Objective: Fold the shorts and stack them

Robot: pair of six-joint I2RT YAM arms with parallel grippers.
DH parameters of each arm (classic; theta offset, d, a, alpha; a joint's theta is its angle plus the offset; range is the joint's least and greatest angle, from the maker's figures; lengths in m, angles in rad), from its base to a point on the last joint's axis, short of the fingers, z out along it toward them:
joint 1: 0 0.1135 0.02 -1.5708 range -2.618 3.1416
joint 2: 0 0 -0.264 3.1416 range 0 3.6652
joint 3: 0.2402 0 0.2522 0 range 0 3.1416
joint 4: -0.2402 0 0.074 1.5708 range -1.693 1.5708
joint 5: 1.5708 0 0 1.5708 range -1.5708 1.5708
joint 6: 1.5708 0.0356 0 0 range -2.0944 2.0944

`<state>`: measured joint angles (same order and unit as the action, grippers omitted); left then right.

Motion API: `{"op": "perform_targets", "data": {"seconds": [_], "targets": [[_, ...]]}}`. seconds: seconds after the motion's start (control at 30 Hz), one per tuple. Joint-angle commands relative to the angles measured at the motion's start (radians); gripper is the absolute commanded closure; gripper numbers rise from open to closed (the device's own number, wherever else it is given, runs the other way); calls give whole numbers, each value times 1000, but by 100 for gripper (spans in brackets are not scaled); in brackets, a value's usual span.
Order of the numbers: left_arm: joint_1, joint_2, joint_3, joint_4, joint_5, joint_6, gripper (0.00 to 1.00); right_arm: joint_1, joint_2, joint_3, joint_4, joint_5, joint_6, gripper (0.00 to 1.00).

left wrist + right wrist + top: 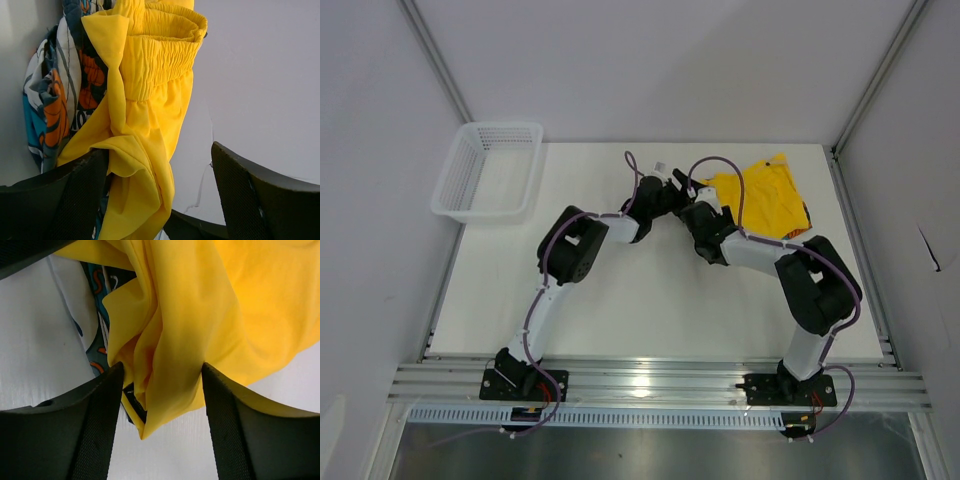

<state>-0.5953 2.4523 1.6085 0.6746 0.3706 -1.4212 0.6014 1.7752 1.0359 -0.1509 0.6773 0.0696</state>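
Observation:
The yellow shorts point(765, 195) lie bunched at the table's back right, and both grippers meet at their left edge. In the left wrist view the elastic waistband of the yellow shorts point(150, 100) points up. The printed shorts point(55, 105) lie under them at the left. My left gripper point(157, 150) is open, with a yellow fold lying against its left finger. My right gripper point(161, 367) stands open astride a fold of the yellow shorts point(210, 315). That fold brushes both fingertips. A strip of the printed shorts point(97, 335) shows beneath.
A white mesh basket point(480, 212) sits at the table's back left corner. Grey walls and aluminium frame posts close in the table on three sides. Bare white tabletop point(650, 300) lies between the arms' bases and the shorts.

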Motion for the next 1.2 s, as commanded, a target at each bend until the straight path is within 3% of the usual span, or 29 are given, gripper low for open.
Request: {"op": "perform_targets", "data": {"seconds": [0.0, 0.07, 0.13, 0.17, 0.23, 0.27, 0.37, 0.7, 0.97, 1.1, 1.17], "targets": [[-1, 14, 56, -3, 8, 11, 18, 6, 27, 47, 30, 80, -1, 41], [-3, 20, 73, 0, 7, 11, 25, 3, 23, 44, 33, 79, -1, 56], [-3, 30, 80, -6, 4, 13, 29, 3, 20, 38, 34, 77, -4, 65], [-3, 33, 97, -9, 2, 18, 30, 3, 21, 38, 31, 74, -10, 76], [-4, 49, 113, -21, -7, 27, 33, 3, 26, 39, 21, 73, -8, 85], [-3, 59, 141, -26, -9, 30, 33, 6, 24, 35, 17, 68, -10, 94], [-4, 102, 191, -26, -12, 31, 36, 11, 15, 20, 20, 70, -13, 100], [-8, 165, 327, -62, -55, 111, 56, 14, -34, -37, 53, 50, -28, 100], [0, 166, 404, -86, -91, 198, 83, -2, -69, -66, 73, 28, -25, 100], [3, 142, 432, -90, -108, 329, 86, -14, -77, -71, 76, 5, -19, 100], [5, 119, 445, -130, -127, 373, 82, -18, -79, -71, 71, -1, -16, 100]]}}
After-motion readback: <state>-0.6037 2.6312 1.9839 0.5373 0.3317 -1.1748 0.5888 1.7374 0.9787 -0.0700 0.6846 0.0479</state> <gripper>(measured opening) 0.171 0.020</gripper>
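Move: The left hand goes for the yellow shorts' far-left edge, a loose fold about 5 cm ahead of it and 3 cm to its right, roughly level. The right hand already has their near-left corner between its open fingers, right at the pads and perhaps 1 cm below. Under the yellow pair lie the patterned shorts, their middle some 4 cm ahead and 6 cm right of the right hand, 3 cm lower. Forward and to the right by about 5 cm, the left hand slides its fingers over the yellow shorts' far-left fold, closing steadily until they pinch it; near the end the fingertips tilt up some 15 degrees. The right hand stays almost in place and quickly shuts the rest of the way on the near-left corner, then keeps that pinch. ##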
